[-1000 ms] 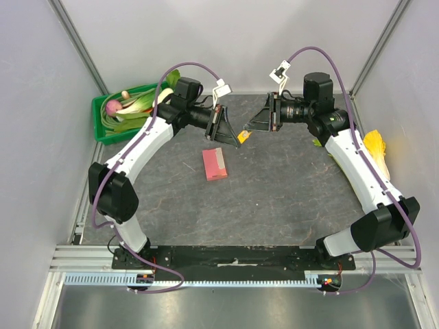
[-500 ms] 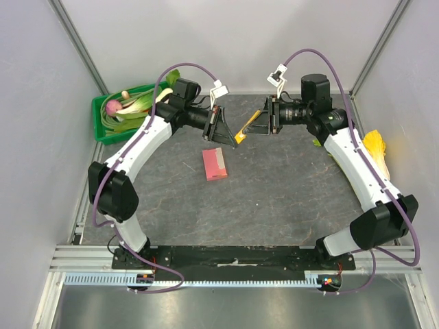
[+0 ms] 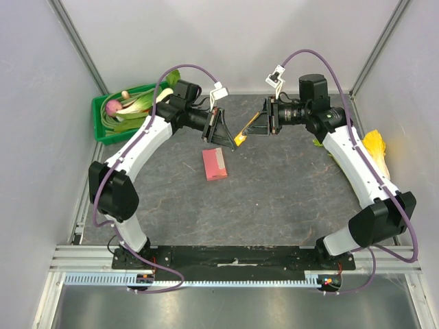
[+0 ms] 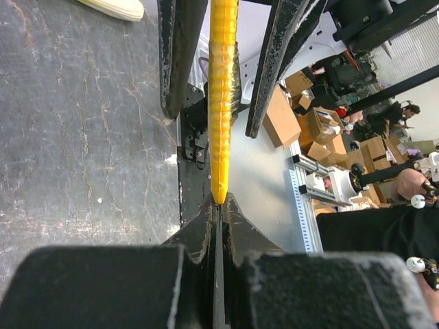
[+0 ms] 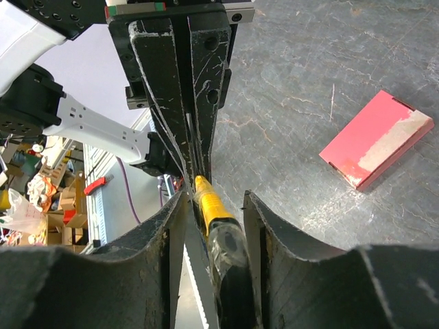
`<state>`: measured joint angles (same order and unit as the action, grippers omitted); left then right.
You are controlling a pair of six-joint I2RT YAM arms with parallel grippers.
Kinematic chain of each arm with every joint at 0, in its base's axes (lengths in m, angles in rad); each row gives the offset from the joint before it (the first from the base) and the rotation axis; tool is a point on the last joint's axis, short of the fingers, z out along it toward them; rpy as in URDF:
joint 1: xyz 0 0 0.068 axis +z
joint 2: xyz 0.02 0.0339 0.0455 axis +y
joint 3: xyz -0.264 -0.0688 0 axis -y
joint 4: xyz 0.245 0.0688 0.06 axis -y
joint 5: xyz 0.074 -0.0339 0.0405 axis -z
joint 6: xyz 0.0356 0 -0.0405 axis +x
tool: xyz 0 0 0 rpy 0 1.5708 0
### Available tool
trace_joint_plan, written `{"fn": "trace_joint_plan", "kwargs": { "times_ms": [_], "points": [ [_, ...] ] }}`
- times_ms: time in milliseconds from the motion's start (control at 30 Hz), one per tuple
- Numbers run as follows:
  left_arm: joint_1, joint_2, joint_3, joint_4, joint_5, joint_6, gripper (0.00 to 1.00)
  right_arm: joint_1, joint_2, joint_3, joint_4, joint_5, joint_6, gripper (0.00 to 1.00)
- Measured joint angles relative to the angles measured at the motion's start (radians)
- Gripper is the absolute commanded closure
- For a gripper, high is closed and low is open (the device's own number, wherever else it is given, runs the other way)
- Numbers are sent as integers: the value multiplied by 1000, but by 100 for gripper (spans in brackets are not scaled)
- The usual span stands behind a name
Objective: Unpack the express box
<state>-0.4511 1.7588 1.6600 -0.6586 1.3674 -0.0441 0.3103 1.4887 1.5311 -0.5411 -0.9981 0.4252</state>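
The express box (image 3: 215, 164), a flat pink-red carton with a taped face, lies on the dark mat below both grippers; it also shows in the right wrist view (image 5: 377, 137). My left gripper (image 3: 230, 140) hangs above the mat, shut on one end of a yellow and black cutter (image 3: 245, 128). The left wrist view shows the jaws (image 4: 218, 202) pinching the tip of the cutter (image 4: 223, 103). My right gripper (image 3: 252, 125) faces the left one. Its fingers (image 5: 214, 199) stand on either side of the cutter's black end (image 5: 230, 247), with gaps showing.
A green crate (image 3: 100, 123) of vegetables stands at the back left. A yellow-green leafy vegetable (image 3: 376, 147) lies by the right wall. A pale vegetable (image 4: 113, 7) lies on the mat beyond the left gripper. Metal frame posts stand at the back corners.
My right gripper has barely moved and still straddles the cutter. The cutter has tilted up towards it. The box has not moved.
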Motion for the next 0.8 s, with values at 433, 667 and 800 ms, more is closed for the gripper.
{"fn": "trace_joint_plan", "kwargs": {
  "times_ms": [433,667,800],
  "points": [
    [-7,27,24,-58,0,69,98,6,19,10,-6,-8,-12,66],
    [-6,36,35,-69,-3,77,98,8,19,10,-6,-27,-26,74],
    [-6,47,38,-72,-1,82,94,8,19,10,-8,-24,-35,100]
  ]
}}
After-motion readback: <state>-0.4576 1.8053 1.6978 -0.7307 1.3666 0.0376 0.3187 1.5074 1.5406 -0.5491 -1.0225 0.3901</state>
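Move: Between the right hand's half-open fingers lies the yellow knife, its middle within about 1 cm of that hand and slightly to its left. The left hand still holds it by one end, so from there its middle is about 3 cm ahead, 3 cm right and a couple of cm higher. The red box lies on the table some 32 cm below the right hand, roughly 8 cm to its left and 2 cm back. Staying almost in place, the right hand narrows its fingers around the yellow knife from roughly half open to nearly shut, pinching the body from both sides, with barely any turn of the wrist. The left hand keeps its tip pinch on the end of the knife and sinks about 1 cm. ##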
